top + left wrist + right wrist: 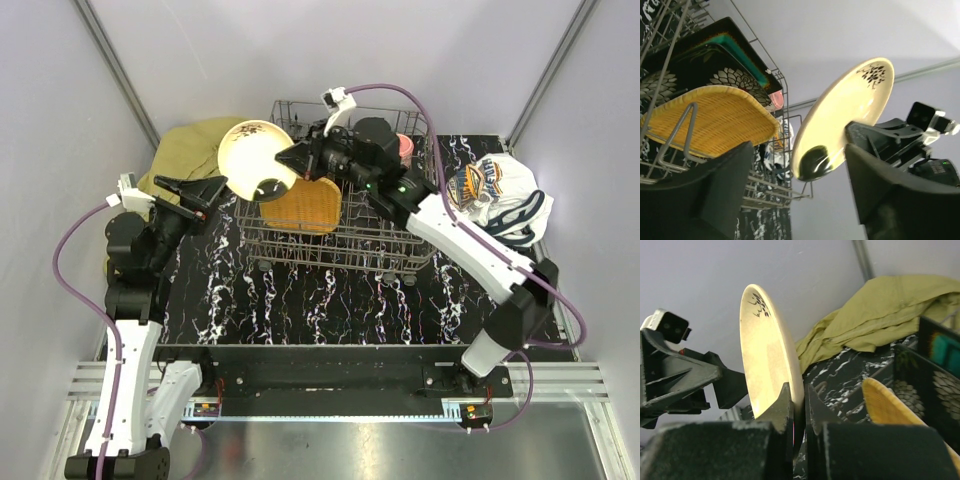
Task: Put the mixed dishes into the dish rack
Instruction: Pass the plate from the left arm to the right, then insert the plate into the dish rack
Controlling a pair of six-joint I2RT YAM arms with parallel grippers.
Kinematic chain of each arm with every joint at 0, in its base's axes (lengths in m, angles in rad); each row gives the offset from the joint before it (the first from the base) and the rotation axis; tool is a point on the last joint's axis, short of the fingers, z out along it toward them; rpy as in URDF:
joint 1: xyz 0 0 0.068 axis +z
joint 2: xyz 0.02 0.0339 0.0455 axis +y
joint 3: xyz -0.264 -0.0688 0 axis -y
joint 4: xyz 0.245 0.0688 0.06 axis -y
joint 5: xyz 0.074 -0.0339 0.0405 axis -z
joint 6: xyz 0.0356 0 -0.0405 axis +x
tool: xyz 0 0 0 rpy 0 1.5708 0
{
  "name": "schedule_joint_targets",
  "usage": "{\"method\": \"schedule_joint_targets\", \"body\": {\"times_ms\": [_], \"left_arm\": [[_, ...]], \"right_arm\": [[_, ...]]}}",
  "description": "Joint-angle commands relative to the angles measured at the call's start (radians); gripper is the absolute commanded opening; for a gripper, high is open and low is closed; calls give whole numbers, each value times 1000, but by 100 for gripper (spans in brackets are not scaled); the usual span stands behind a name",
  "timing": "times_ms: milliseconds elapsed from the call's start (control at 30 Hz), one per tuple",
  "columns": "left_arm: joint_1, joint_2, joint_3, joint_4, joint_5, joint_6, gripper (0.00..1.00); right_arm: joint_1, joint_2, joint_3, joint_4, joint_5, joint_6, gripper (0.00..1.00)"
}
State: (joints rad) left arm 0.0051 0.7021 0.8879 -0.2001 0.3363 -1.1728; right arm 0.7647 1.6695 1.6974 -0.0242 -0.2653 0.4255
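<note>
The cream round plate [252, 155] hangs on edge over the left end of the dish rack [395, 255]. My right gripper [293, 159] is shut on its right rim, and the right wrist view shows both fingers pinching the plate [765, 355] at the gripper [799, 400]. My left gripper [222, 190] is open just left of and below the plate. In the left wrist view the plate's lower edge [840, 120] sits between the spread fingers of the gripper [800, 195], close to the right finger. The orange woven-look square plate [303, 205] stands in the rack.
Dark floral plates [695, 75] and a teal plate [746, 56] stand in the rack behind the orange plate [710, 115]. A pink cup [404, 147] sits at the rack's back. The olive-yellow cloth [190, 150] lies at left, the white printed cloth [495, 195] at right.
</note>
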Motion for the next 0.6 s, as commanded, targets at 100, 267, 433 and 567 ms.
{"method": "schedule_joint_targets", "body": {"times_ms": [100, 267, 433, 567], "left_arm": [[-1, -1, -12, 100, 47, -14, 99], [-1, 5, -26, 102, 55, -10, 99], [-1, 19, -30, 97, 63, 2, 99], [-1, 37, -18, 97, 72, 21, 99]], "right_arm": [[-91, -280, -90, -11, 282, -116, 0], [-160, -393, -101, -89, 348, -247, 0], [-160, -424, -73, -261, 318, -412, 0], [-160, -456, -128, -329, 276, -522, 0]]}}
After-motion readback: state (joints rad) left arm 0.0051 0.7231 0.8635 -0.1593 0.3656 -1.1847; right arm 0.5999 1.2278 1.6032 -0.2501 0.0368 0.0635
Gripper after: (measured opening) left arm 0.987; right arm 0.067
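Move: My right hand already holds the cream plate by its rim; its middle is about 4 cm ahead and 7 cm left. It is bound for the dish rack, whose middle lies some 15 cm ahead, 7 cm right and 30 cm below. The woven tray stands roughly 9 cm ahead, 0 cm sideways, the flowered black plate 6 cm beyond it, both about 27 cm below. From my left hand the cream plate is about 8 cm ahead, 8 cm right. I sweep my right hand quickly to the right, about 19 cm, rising some 10 cm as it goes, carrying the cream plate away from my left hand and high over the rack. The wrist swings clockwise close to 30 degrees and rolls, fingers still pinching the rim. My left hand stays put and spreads its already parted fingers fully. ##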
